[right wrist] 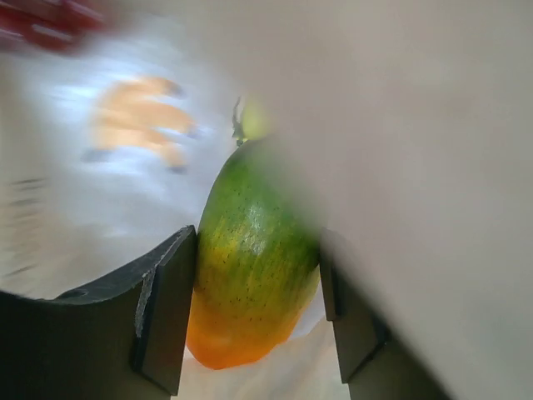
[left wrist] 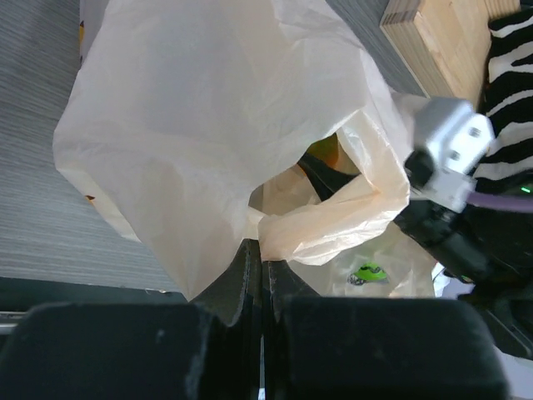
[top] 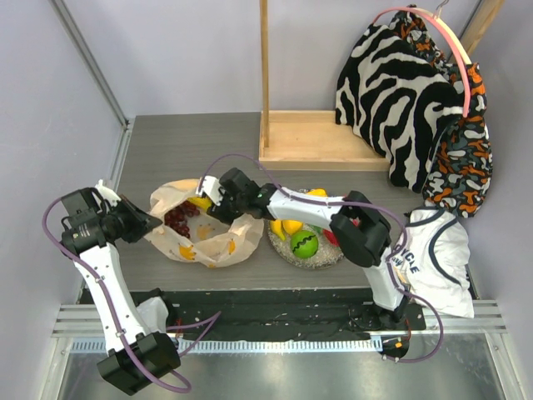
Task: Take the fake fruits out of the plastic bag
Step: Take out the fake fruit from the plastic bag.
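Observation:
The plastic bag [top: 218, 243] lies crumpled left of centre with its mouth open. My left gripper [top: 150, 223] is shut on the bag's left rim, and thin film [left wrist: 208, 125] is pinched between its closed fingers [left wrist: 262, 258]. A dark red grape bunch [top: 177, 219] and a yellow fruit [top: 200, 202] show inside. My right gripper [top: 208, 202] reaches into the mouth. In the right wrist view a green-and-orange fruit [right wrist: 258, 267] fills the gap between its fingers [right wrist: 258, 246]; bag film [right wrist: 416, 167] blurs the right finger.
A speckled grey plate [top: 283, 250] right of the bag holds a green watermelon [top: 304, 243], yellow fruit [top: 291, 226] and a red fruit [top: 331, 237]. A wooden stand [top: 312, 137], zebra-print cloth [top: 400, 92] and a white shirt [top: 437, 250] crowd the back and right.

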`<state>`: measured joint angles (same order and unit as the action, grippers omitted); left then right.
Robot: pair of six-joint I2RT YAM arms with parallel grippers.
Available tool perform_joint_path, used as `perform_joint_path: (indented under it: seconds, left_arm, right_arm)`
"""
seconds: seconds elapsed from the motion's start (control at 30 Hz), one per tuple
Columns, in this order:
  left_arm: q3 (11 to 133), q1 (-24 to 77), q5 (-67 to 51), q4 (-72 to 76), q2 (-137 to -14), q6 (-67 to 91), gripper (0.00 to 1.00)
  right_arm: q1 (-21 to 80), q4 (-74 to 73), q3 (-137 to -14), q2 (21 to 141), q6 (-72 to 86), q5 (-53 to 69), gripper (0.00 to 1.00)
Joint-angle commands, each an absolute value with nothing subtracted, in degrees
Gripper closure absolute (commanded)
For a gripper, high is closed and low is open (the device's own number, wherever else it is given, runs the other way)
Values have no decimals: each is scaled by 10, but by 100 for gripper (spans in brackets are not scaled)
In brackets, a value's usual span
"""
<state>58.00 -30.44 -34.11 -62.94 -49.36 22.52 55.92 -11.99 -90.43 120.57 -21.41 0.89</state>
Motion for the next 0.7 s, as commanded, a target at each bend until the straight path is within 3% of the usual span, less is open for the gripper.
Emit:
perform_joint_path:
  seconds: [0.0, 0.3, 0.47, 0.67]
  left_arm:
    - [586, -304, -355, -612, -488, 234, 100]
    - [590, -305, -357, -598, -491, 241, 100]
    - [595, -306, -356, -606, -491, 236, 100]
    - [584, -305, -353, -601, -488, 238, 100]
  right_arm:
    - [559, -105, -904, 1071, -178, 221, 58]
    - [554, -105, -877, 996, -107, 452, 55]
    - [541, -113, -885, 956, -86, 444, 57]
    - [477, -323, -868, 805, -319, 406, 57]
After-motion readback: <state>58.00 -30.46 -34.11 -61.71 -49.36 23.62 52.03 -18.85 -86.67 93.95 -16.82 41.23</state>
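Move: The right gripper already grips the green-and-orange mango inside the bag. The plate it is bound for has its middle about 24 cm to the right and 4 cm back, slightly lower; the watermelon on it is some 25 cm right and 8 cm back. Still in the bag, the grapes lie about 11 cm left, level with the hand, and a yellow fruit 5 cm left and 4 cm ahead. From the left gripper the plate is roughly 40 cm right, 7 cm ahead, 20 cm down. Keep the right fingers on the mango and pull it fast up out of the bag, about 20 cm up and 12 cm back, swinging the fingers some 40 degrees so they point more level and to the left; then, once high, start drifting a few cm right. Hold the left gripper shut and still on the bag's rim. ##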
